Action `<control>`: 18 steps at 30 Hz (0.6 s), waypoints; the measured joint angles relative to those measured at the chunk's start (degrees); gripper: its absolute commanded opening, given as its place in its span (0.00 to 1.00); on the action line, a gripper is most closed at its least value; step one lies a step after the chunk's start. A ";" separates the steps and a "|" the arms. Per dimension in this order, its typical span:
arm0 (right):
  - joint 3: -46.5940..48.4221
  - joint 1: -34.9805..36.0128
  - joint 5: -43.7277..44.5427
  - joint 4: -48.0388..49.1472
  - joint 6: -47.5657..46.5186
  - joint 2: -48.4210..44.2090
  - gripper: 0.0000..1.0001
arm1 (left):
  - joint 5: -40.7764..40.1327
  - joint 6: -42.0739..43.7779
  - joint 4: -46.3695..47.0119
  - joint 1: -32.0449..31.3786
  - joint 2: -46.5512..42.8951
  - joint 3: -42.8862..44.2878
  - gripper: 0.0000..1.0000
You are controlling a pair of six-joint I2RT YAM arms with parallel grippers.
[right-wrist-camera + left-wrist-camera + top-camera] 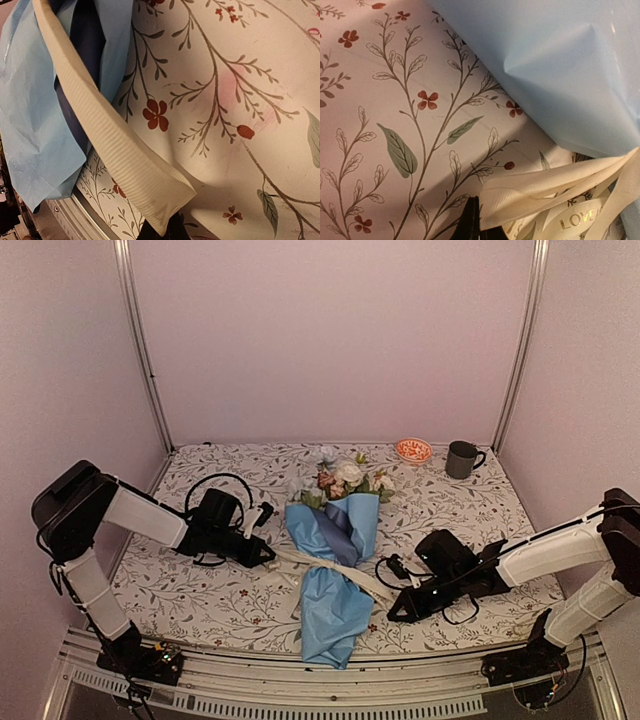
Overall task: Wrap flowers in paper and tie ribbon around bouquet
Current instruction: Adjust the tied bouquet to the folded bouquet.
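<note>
The bouquet (334, 570) lies in the middle of the table, a blue paper (336, 612) cone with its tip toward the front edge. The flowers (345, 478) stick out at the far end. A cream ribbon (335, 568) crosses the cone's middle. My left gripper (268, 556) is at the cone's left side, shut on one ribbon (545, 192) strand beside the light blue paper (560, 65). My right gripper (396, 614) is low at the cone's right, shut on the other ribbon (100, 130) end, which runs taut up past the paper (35, 115).
A small orange bowl (413, 450) and a dark mug (461, 459) stand at the back right. The leaf-printed tablecloth (200, 590) covers the table. A metal rail (300, 685) runs along the front edge, just past the cone's tip.
</note>
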 measured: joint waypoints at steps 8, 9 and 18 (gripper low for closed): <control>-0.87 0.00 -1.38 1.22 0.26 -0.02 0.00 | 1.40 0.00 0.31 0.31 0.02 -0.17 0.00; -0.76 0.00 -1.33 1.01 0.26 -0.04 0.00 | 1.70 0.00 0.48 0.33 0.02 -0.37 0.00; 5.60 -6.08 3.65 -8.96 -1.81 -0.13 0.00 | 3.02 1.07 0.37 -4.02 -8.35 -6.78 0.00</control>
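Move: My left hand already pinches one end of the ribbon, with the knot on the bouquet about 9 cm to its right, 1 cm back and some 2 cm higher. From my right hand, which holds the other end, the knot is roughly 14 cm ahead, 14 cm left and 2 cm up. The wrapped paper's lower end lies about 10 cm back and 11 cm left of the right hand, slightly above it. I let the diagonal pull on the ribbon swing back towards square: after a brief hold, my left hand draws back about 5 cm beside the bouquet, rising a little, while my right hand goes forward some 4 cm and 2 cm outward to the right. Both shut grippers keep their ribbon ends, the wrists barely turning. ##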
